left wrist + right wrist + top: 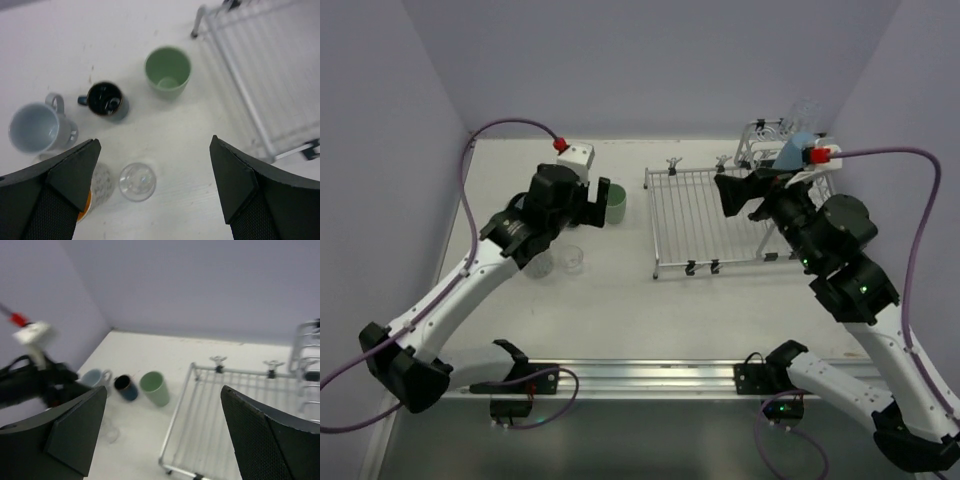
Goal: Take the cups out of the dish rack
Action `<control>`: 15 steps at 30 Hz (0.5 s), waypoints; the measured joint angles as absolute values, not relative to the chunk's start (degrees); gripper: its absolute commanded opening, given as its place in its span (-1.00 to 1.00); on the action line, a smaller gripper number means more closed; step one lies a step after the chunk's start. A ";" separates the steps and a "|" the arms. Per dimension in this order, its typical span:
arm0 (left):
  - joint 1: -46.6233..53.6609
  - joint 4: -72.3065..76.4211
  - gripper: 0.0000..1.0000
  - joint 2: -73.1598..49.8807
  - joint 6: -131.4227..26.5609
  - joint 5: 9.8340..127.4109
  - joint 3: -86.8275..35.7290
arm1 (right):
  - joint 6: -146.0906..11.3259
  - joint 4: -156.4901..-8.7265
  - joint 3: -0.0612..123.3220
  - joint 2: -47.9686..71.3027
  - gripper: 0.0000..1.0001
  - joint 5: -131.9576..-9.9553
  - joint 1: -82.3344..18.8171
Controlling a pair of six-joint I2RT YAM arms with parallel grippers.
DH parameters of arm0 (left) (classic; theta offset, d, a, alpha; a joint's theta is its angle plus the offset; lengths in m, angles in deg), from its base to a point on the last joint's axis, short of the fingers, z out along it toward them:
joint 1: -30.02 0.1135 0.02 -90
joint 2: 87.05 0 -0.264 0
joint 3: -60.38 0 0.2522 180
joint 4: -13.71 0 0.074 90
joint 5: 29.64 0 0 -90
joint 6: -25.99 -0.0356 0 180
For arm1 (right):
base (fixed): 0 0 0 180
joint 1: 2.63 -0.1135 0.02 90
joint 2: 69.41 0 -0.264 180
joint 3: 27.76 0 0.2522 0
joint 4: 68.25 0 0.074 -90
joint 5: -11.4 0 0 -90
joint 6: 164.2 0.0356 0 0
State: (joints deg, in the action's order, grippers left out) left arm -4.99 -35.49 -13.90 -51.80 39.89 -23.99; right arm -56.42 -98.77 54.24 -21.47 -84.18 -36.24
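On the table left of the dish rack (690, 215) stand a pale green tumbler (167, 71), a dark blue mug (106, 100), a light blue mug (37, 128) and a clear glass (137, 181). A whitish cup with an orange inside (95, 187) is half hidden by my left finger. My left gripper (154, 150) hangs open above the table by the clear glass, holding nothing. My right gripper (740, 195) hovers open over the flat grid of the dish rack (240, 405). Another clear glass (805, 112) stands in the raised back section of the rack.
Lilac walls close in the table at the left, back and right. A metal rail (640, 378) carrying both arm bases runs along the near edge. The rack's raised plate-holder (765, 140) sits at the back right, behind my right wrist.
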 measured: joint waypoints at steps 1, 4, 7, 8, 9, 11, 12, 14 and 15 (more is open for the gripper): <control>-4.99 -32.73 1.00 -16.92 -51.83 41.64 -23.68 | -57.57 -99.84 55.60 -21.38 0.98 -87.74 -35.97; -5.01 -24.82 1.00 -25.38 -51.76 47.54 -21.56 | -60.26 -102.20 59.36 -20.40 0.98 -96.38 -33.44; -5.01 -18.42 1.00 -32.70 -51.61 54.43 -17.39 | -62.30 -104.71 62.66 -17.84 0.98 -102.69 -26.73; -5.01 -17.06 1.00 -34.18 -51.63 56.04 -15.97 | -62.69 -105.24 63.29 -16.95 0.98 -103.74 -24.85; -5.01 -15.90 1.00 -35.80 -51.63 58.01 -14.28 | -63.10 -105.96 64.08 -15.74 0.98 -104.77 -22.58; -5.01 -13.72 1.00 -38.49 -51.65 61.29 -10.72 | -63.78 -107.60 66.20 -12.97 0.98 -105.62 -18.51; -5.01 -12.95 1.00 -39.45 -51.65 62.45 -8.91 | -64.00 -108.25 67.45 -11.13 0.98 -105.34 -16.89; -5.01 -11.82 1.00 -40.87 -51.65 64.13 -5.59 | -64.26 -109.72 70.86 -6.72 0.98 -103.96 -14.40; -5.01 -11.40 1.00 -41.35 -51.65 64.72 -4.10 | -64.39 -110.28 72.67 -4.29 0.98 -103.00 -13.51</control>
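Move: From my right hand the upside-down blue cup on the upper rack tier lies about 20 cm ahead, 17 cm to the right and 15 cm down. A clear glass stands some 10 cm beyond that cup and a little to its right; the empty lower rack is 11 cm ahead of my hand, far below. The blue cup is roughly 12 cm ahead and 39 cm right of my left hand; the small glass is 5 cm behind and 19 cm below that hand, 2 cm left. I swing my open right hand some 16 cm to the right, then more and more forward, about 10 cm in all, nearly level, turning it clockwise some 40 degrees until it faces the blue cup. My left hand, still open, keeps retreating from the small glass, rising steeply while drawing back and right, then sinking slightly as its fingers tip up and it turns clockwise. ##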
